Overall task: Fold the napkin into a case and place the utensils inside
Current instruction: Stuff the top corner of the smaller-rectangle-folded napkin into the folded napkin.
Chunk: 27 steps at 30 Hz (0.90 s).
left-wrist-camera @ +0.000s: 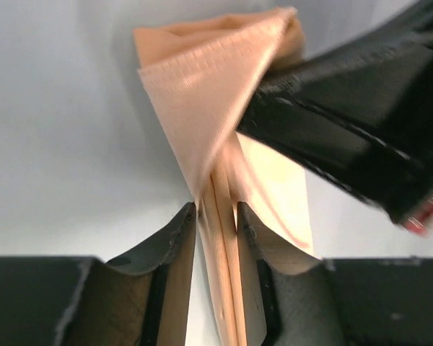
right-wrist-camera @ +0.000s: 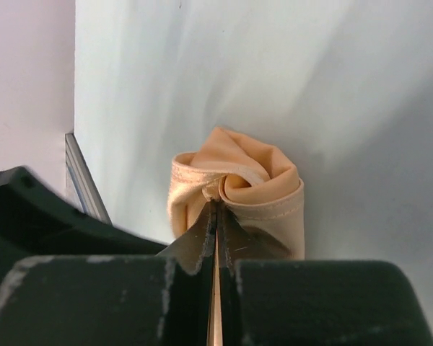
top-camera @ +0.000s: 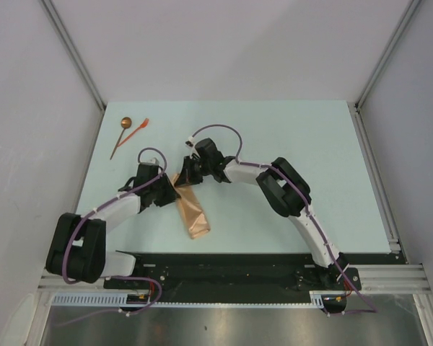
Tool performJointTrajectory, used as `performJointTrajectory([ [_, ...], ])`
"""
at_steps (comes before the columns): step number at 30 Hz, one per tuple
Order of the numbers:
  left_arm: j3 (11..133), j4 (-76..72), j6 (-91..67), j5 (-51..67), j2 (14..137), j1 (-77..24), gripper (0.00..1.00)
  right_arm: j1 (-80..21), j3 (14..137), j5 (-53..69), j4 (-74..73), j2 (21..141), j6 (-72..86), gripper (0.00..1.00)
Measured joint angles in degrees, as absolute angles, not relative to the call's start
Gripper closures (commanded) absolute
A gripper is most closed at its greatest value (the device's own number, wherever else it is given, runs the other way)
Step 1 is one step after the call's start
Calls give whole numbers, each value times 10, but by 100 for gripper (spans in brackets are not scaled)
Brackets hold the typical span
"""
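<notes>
The tan-orange napkin [top-camera: 193, 214] lies as a narrow folded strip on the table, its far end lifted between the two grippers. My left gripper [top-camera: 172, 189] stands slightly open around the cloth's edge layers [left-wrist-camera: 227, 238], with a gap showing beside one finger. In the left wrist view the napkin [left-wrist-camera: 202, 94] rises in a folded peak. My right gripper [top-camera: 185, 173] is shut on a bunched fold of the napkin [right-wrist-camera: 263, 184], its tips [right-wrist-camera: 216, 207] pressed together. The dark-handled spoon [top-camera: 122, 135] and the orange-red fork [top-camera: 139, 127] lie at the far left of the table.
The black body of the right gripper [left-wrist-camera: 346, 130] crowds the upper right of the left wrist view. Part of the left arm [right-wrist-camera: 43, 209] fills the lower left of the right wrist view. A metal rail [top-camera: 375, 173] runs along the table's right edge.
</notes>
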State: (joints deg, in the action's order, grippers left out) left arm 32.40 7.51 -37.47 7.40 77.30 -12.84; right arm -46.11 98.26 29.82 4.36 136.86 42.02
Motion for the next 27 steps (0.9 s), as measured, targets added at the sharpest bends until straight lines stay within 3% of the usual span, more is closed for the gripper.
performJointTrajectory([
  [7,384,150,-373,88,722,-104,82,-457,979,299,64,1385,421,100],
  [13,465,154,-371,81,772,-78,97,-454,967,307,88,1385,421,100],
  [19,496,144,-370,81,872,-76,99,-453,964,311,97,1385,425,100],
  [27,484,129,-370,77,885,-76,100,-453,954,329,132,1390,465,100],
])
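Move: The napkin's stuffed top corner and pocket mouth lie about 6 cm ahead of the left hand, 1 cm to its left and about a centimetre higher. The right fingertips are already in that mouth, some 5 cm ahead of the left hand and 1 cm to its right. The napkin's near end is roughly 14 cm back and 8 cm to the left hand's right. For the right hand, the top corner is right at its tips. The left fingers come free of the napkin's side fold and hop up about 7 cm and forward about as far, drifting slightly left and shutting on the way, then drop some 5 cm onto the rim of the pocket beside the right gripper. The shut right fingertips keep pressing in the mouth, sinking about a centimetre. ##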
